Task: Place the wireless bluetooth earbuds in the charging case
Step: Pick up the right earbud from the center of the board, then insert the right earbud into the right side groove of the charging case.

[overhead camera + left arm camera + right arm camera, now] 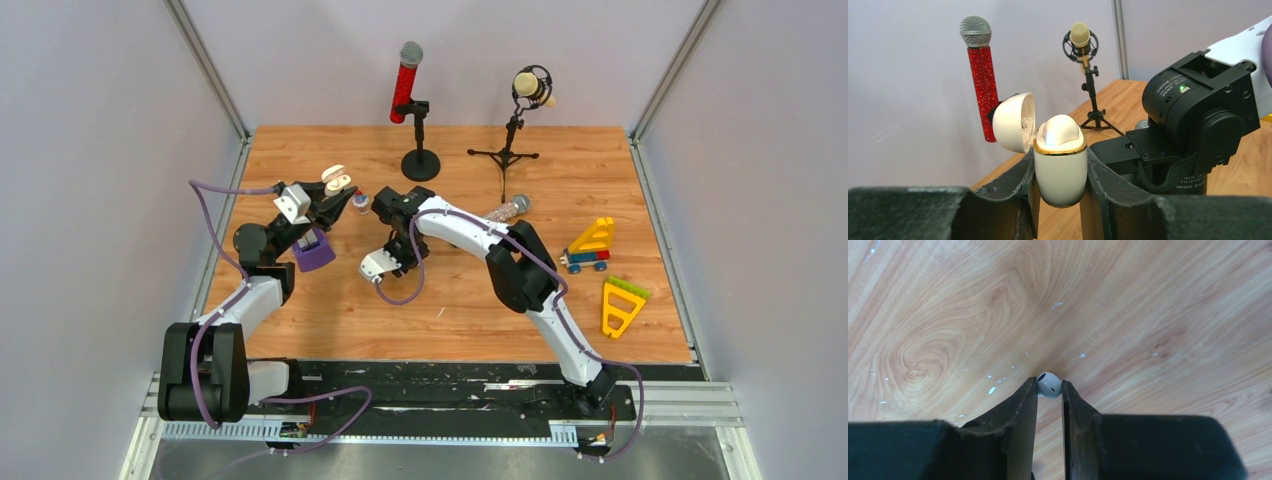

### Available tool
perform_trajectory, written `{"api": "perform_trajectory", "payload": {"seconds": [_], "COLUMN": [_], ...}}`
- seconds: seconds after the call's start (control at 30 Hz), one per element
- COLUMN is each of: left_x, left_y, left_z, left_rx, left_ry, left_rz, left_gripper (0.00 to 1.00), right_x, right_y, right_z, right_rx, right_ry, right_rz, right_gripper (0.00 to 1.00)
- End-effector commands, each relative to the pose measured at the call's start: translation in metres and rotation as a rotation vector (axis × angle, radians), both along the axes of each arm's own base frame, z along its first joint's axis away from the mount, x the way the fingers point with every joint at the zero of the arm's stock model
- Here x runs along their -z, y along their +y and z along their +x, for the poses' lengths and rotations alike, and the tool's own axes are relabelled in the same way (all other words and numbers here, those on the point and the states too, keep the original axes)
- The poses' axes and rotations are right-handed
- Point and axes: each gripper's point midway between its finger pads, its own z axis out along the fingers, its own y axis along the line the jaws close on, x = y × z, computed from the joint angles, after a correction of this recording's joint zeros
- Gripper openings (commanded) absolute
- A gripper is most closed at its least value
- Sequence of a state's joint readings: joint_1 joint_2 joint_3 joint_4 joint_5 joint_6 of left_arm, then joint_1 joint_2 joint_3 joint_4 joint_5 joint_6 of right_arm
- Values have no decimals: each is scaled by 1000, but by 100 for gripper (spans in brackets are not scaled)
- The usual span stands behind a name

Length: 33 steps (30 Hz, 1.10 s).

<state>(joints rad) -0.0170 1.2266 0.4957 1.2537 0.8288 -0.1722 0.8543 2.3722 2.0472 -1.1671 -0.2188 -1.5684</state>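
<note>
The cream charging case (1060, 170) with a gold rim stands upright between the fingers of my left gripper (1060, 167), which is shut on it above the table. Its lid (1014, 122) is swung open to the left, and a rounded cream shape (1060, 131) fills its top. From above, the case (336, 180) shows at the left gripper's tip. My right gripper (1049, 386) points down at the wooden table, and its two fingertips (1029, 392) press on a small white earbud (1049, 384). In the top view the right gripper (398, 262) is just right of the left arm.
A red glitter microphone (405, 85) and a cream microphone on a tripod (530, 90) stand at the back. A silver microphone (508, 210) lies by the right arm. A toy truck (590, 245) and a yellow triangular piece (620, 305) sit at the right, a purple block (315, 250) under the left arm.
</note>
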Motion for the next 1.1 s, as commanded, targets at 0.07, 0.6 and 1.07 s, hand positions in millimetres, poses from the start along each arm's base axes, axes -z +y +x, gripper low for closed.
{"api": "perform_trajectory", "payload": {"seconds": [0.07, 0.6, 1.07], "left_x": [-5, 3, 8], "left_y": [4, -37, -114], "left_z": [2, 4, -13], "left_rx": [-9, 140, 554], "left_ry": [10, 232, 467], "left_rz": [-34, -194, -184], "left_gripper": [2, 2, 2], "right_x": [-45, -241, -339], "right_y": [18, -61, -76], "right_z": [0, 78, 26], "right_rx": [126, 731, 725], "right_ry": [34, -288, -162], "right_rz": [138, 698, 1003], "right_gripper": [13, 14, 13]}}
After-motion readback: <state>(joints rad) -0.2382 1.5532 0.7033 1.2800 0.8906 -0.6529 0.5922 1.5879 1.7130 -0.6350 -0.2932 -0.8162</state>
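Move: The right earbud is already pinched between the right fingertips, low over the board. From the right hand, the open charging case, gripped by the left hand, is about 15 cm to the left, 2 cm ahead and some 27 cm above. At board height, the small bottle stands about 14 cm ahead and 12 cm left, the purple holder 8 cm ahead and 23 cm left. The left hand has the earbud about 15 cm to its right, 2 cm back and 27 cm below. The earbud, still pinched, goes up about 30 cm from the board in the right hand, which first swings forward and right, then eases slightly back; its fingers turn from pointing down to pointing left and forward towards the case. The left hand keeps its grip on the open case and carries it some 10 cm right and a little down, tipping down and turning clockwise. ##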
